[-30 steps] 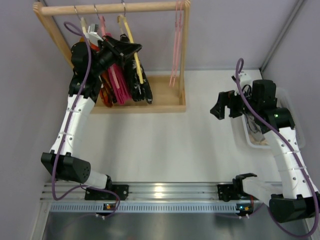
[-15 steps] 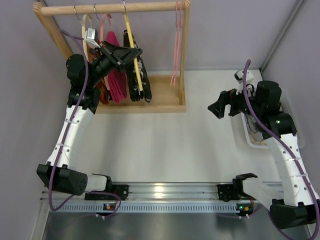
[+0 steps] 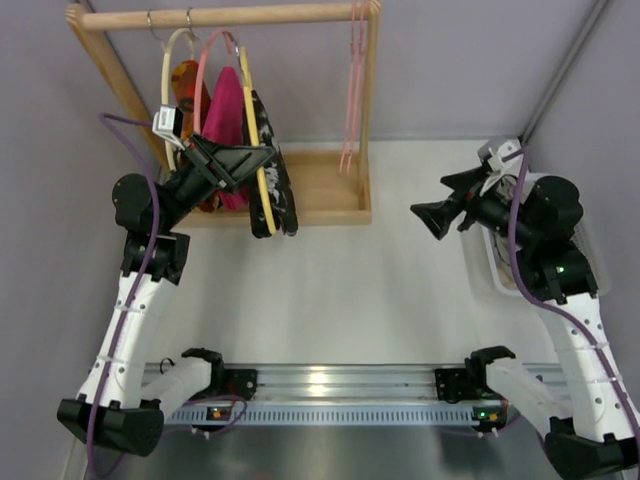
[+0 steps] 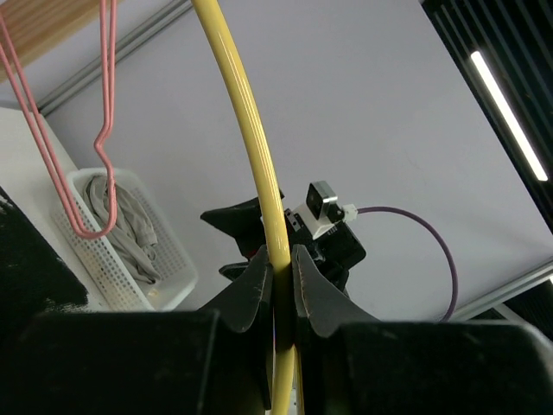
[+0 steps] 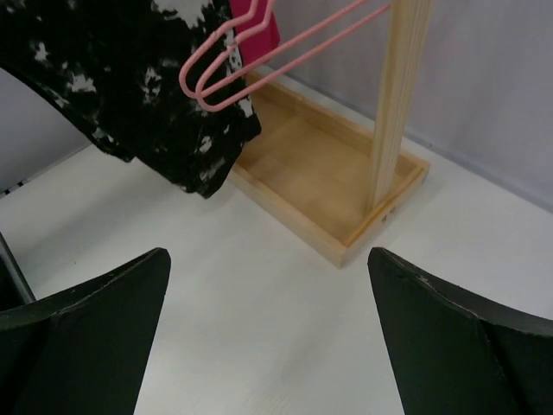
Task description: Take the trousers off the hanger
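Observation:
The yellow hanger (image 3: pixel 255 130) hangs tilted in front of the rack, its top just below the rod. My left gripper (image 3: pixel 262 155) is shut on its right side. In the left wrist view the yellow hanger (image 4: pixel 259 173) runs up between the left gripper's (image 4: pixel 281 259) closed fingers. The black, white-splotched trousers (image 3: pixel 277 200) droop from the hanger's lower end over the rack's base. My right gripper (image 3: pixel 447 198) stands open to the right, apart from them, with nothing between its fingers. In the right wrist view the trousers (image 5: pixel 147 78) hang at the upper left, beyond the right gripper (image 5: pixel 268 259).
The wooden rack (image 3: pixel 230 15) holds a cream hanger with an orange garment (image 3: pixel 185 80), a magenta garment (image 3: pixel 225 110) and two bare pink hangers (image 3: pixel 352 100). Its tray base (image 5: pixel 328 181) lies on the white table. A white basket (image 3: pixel 590 240) of grey cloth stands at the right.
The left arm has drawn back toward the near edge, bringing the yellow hanger and trousers away from the rod. The right gripper has turned and stayed open.

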Controlling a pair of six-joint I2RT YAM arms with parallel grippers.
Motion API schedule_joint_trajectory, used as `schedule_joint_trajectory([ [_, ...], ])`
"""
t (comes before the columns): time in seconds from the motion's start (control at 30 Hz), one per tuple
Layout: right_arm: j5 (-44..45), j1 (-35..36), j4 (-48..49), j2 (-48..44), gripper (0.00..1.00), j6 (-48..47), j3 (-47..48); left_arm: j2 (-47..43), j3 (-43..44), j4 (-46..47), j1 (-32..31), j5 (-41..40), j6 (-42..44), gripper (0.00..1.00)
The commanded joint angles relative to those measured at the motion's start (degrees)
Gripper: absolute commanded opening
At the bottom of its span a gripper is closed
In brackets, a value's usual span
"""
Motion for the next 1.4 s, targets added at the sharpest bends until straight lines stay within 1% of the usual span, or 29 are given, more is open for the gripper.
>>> schedule_joint_trajectory([
  [0.0, 1.7, 4.1, 11.9, 0.2, 0.99, -2.9, -0.4, -4.3, -1.0, 14.5, -0.2, -2.3, 0.8, 0.0],
  [0.07, 6.2, 9.7, 14.3, -0.3, 0.99, -5.8, -2.7, -4.4, -1.4, 14.6, -0.2, -2.6, -0.9, 0.0],
  [0.1, 8.2, 12.4, 16.4, -0.6, 0.99, -7.5, -5.6, -4.7, -1.5, 14.6, -0.2, -2.8, -1.3, 0.0],
  [0.13, 13.0, 15.3, 20.1, -1.4, 0.99, -11.0, -7.2, -4.9, -1.7, 14.7, -0.2, -2.6, -1.4, 0.0],
  [0.17, 15.5, 21.6, 23.0, -1.6, 0.99, -12.6, -8.7, -4.9, -1.5, 14.7, -0.2, -2.4, -1.5, 0.0],
  [0.2, 18.1, 24.7, 25.2, -1.6, 0.99, -14.1, -11.3, -5.0, -1.4, 14.7, -0.3, -2.2, -1.6, 0.0],
  [0.23, 23.3, 27.6, 29.5, -0.7, 0.99, -16.5, -12.3, -5.2, -1.2, 14.7, -0.4, -2.0, -1.7, 0.0],
  [0.27, 25.7, 33.2, 31.6, 0.0, 0.99, -17.6, -13.3, -5.1, -1.1, 14.7, -0.5, -1.6, -1.7, 0.0],
  [0.3, 27.8, 36.0, 33.7, 0.7, 0.99, -20.1, -15.2, -5.1, -0.4, 14.7, -0.5, -1.4, -1.7, 0.0],
  [0.33, 31.5, 38.2, 36.5, 2.6, 0.99, -21.3, -16.3, -4.9, 0.2, 14.7, -0.6, -1.4, -1.8, 0.0],
  [0.37, 33.0, 42.6, 41.5, 3.7, 0.99, -22.5, -17.3, -4.9, 0.7, 14.7, -0.6, -1.4, -1.9, 0.0],
  [0.4, 34.0, 44.7, 44.1, 5.0, 0.99, -24.9, -18.8, -4.9, 1.7, 14.7, -0.6, -1.6, -2.2, 0.0],
  [0.43, 35.6, 46.3, 46.3, 8.2, 0.99, -25.7, -19.3, -4.7, 2.0, 14.7, -0.6, -1.8, -2.4, 0.0],
  [0.47, 37.5, 49.1, 51.6, 9.9, 0.99, -26.0, -19.8, -4.5, 2.5, 14.7, -0.6, -2.0, -2.4, 0.0],
  [0.5, 38.8, 50.4, 54.0, 11.8, 0.99, -26.5, -20.2, -4.4, 3.0, 14.7, -0.7, -2.3, -2.7, 0.0],
  [0.53, 41.4, 51.3, 56.3, 15.2, 0.99, -26.5, -20.2, -4.2, 3.9, 14.7, -0.7, -2.2, -2.9, 0.0],
  [0.63, 46.1, 53.8, 63.5, 21.3, 0.99, -28.2, -19.4, -4.1, 5.4, 14.7, -0.6, -2.0, -3.4, 0.0],
  [0.73, 51.2, 54.6, 64.5, 26.1, 0.99, -27.7, -16.0, -4.2, 6.5, 14.7, -0.7, -2.1, -3.9, 0.0],
  [0.8, 51.7, 54.6, 65.0, 27.6, 0.99, -27.4, -13.7, -4.3, 7.4, 14.8, -0.7, -2.0, -4.4, 0.0],
  [0.9, 50.0, 54.7, 65.3, 29.4, 0.99, -27.0, -11.4, -4.5, 7.6, 15.4, -0.8, -2.4, -5.1, 0.0],
  [1.0, 51.1, 55.4, 65.3, 31.8, 0.99, -27.2, -8.8, -4.6, 7.7, 16.1, -0.8, -3.1, -6.0, 0.0],
  [1.1, 52.6, 55.4, 65.9, 34.2, 0.99, -27.6, -7.0, -4.4, 8.7, 16.3, -0.8, -3.4, -6.8, 0.0],
  [1.37, 53.2, 55.2, 67.4, 37.4, 0.99, -28.3, -3.6, -4.1, 11.7, 16.4, -0.8, -3.9, -8.1, 0.0],
])
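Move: The black-and-white trousers hang from the yellow hanger my left hand already pinches, their middle about 10 cm below that hand, 3 cm right and 2 cm farther out. From my empty, wide-open right hand they are some 31 cm left, 5 cm ahead and slightly above. The magenta trousers hang roughly 8 cm left of them and 6 cm farther out; the empty pink hangers are about 15 cm left and 14 cm ahead of my right hand, 10 cm higher. I swing my right hand about 25 cm left to the trousers' lower end, easing back a little and sinking, then forward and part-way up again, fingers wide open and tipping up some 30 degrees. My left hand keeps its pinch on the yellow hanger, dips slightly, then raises it and draws it back a few centimetres. ##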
